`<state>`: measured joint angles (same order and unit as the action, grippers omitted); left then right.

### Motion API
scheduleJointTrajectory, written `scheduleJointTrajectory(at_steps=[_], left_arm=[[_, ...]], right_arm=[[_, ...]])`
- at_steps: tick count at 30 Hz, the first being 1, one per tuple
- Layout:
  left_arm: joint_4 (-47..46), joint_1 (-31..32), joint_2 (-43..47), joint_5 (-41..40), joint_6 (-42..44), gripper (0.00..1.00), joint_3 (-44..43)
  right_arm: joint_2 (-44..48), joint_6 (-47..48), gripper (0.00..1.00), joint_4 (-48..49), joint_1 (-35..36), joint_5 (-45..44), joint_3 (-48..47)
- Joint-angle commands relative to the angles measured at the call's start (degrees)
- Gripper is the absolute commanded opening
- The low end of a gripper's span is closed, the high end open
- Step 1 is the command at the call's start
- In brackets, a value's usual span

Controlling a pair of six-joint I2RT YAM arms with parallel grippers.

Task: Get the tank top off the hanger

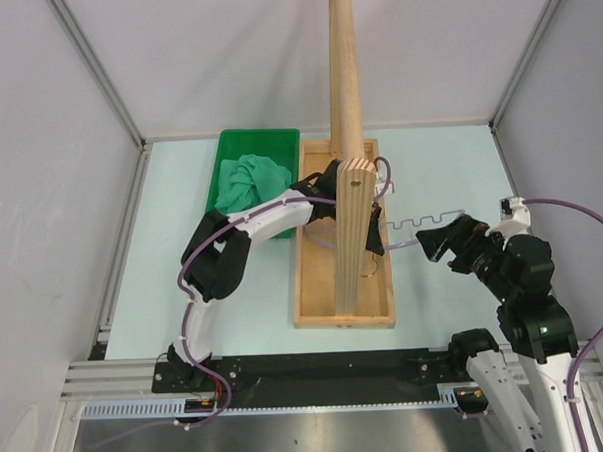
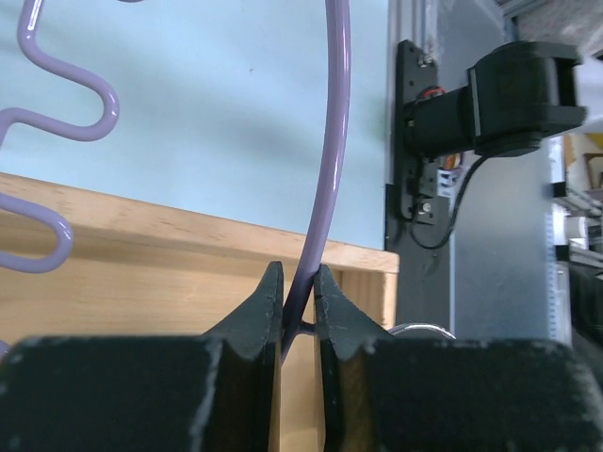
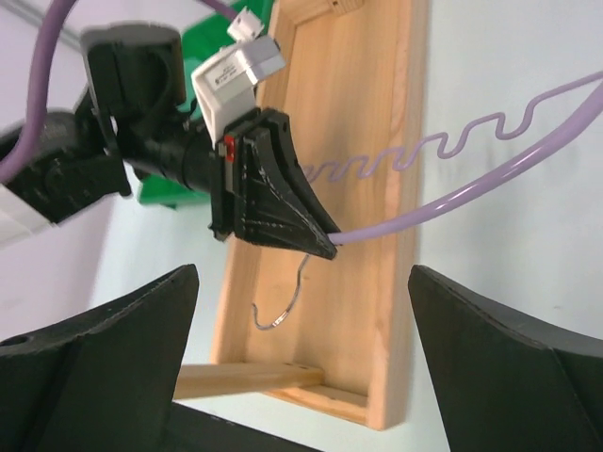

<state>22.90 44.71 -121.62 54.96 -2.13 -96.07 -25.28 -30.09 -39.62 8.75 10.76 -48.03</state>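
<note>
The teal tank top (image 1: 247,180) lies crumpled in the green tray (image 1: 260,135), apart from the hanger. The lavender hanger (image 1: 421,222) is bare. My left gripper (image 1: 370,231), partly hidden behind the wooden pole in the top view, is shut on the hanger (image 2: 332,141) near its neck; its jaws (image 2: 300,297) pinch the thin bar. In the right wrist view the left gripper (image 3: 318,243) holds the hanger (image 3: 452,202) over the wooden base, with the metal hook (image 3: 283,301) hanging below. My right gripper (image 1: 439,239) stands wide open by the wavy arm, (image 3: 301,273) holding nothing.
A tall wooden pole (image 1: 348,134) rises from a wooden box base (image 1: 344,319) in the middle of the table. The green tray sits just left of it at the back. Metal frame posts and white walls bound the table on both sides.
</note>
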Motion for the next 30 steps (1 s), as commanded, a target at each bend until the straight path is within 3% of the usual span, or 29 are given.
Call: scheduleJointTrajectory(at_steps=[1, 5, 9, 14, 19, 21, 26, 30], left_arm=[[4.1, -0.9, 5.3, 5.4, -6.8, 0.0, -2.1], [4.0, -1.0, 6.5, 8.5, -9.1, 0.0, -2.8], [4.2, -1.1, 7.5, 9.8, -10.3, 0.0, -3.1], [4.2, -1.2, 9.2, 12.0, -10.9, 0.0, -2.8], [4.1, -1.1, 10.4, 13.2, -11.4, 0.0, -1.9], [4.0, -1.1, 11.1, 13.4, -11.3, 0.0, -1.3], [4.0, -0.9, 11.5, 14.4, -11.5, 0.0, -0.6], [3.6, -0.7, 11.4, 14.5, -12.0, 0.0, -0.9]], right_arm=[[0.9, -11.7, 0.99, 3.7, -0.2, -2.8, 1.2], [3.2, -24.2, 0.96, 8.8, -0.2, -4.2, 7.2], [5.7, -28.1, 0.91, 11.6, -0.2, -6.4, 11.5], [6.0, -28.2, 0.88, 13.2, -0.2, -6.6, 15.3], [7.2, -28.9, 0.83, 23.4, -0.2, -4.6, 21.1], [6.9, -28.8, 0.76, 29.6, -0.2, -2.3, 23.9], [5.1, -29.2, 0.74, 38.1, 0.2, -0.5, 26.8], [4.5, -30.0, 0.64, 44.0, 1.7, 0.6, 28.8]])
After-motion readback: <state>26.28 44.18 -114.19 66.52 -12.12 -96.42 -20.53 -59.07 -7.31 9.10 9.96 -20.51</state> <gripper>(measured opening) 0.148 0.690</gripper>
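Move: The purple hanger's free right-hand bar, still held by the left fingers near its middle, passes about 7 cm ahead of the open right hand, 1 cm to its left and some 10 cm below. Its outer end lies roughly 11 cm ahead, 8 cm right and 9 cm below; the left gripper is 5 cm ahead, 12 cm left and 14 cm below. From the left hand, that stretch of bar is about 2 cm ahead, 11 cm right and 4 cm higher. The left hand keeps its pinch on the hanger and lifts it about 8 cm while drawing it back some 4 cm, tilting slightly, so that the free bar comes up to the other gripper. The right hand sinks to meet it and reaches forward, about 6 cm down and 4 to 5 cm out with a little drift left late on, rolling nearly 30 degrees with its left side rising and narrowing its wide-open fingers by about a third, which end on either side of the bar. ##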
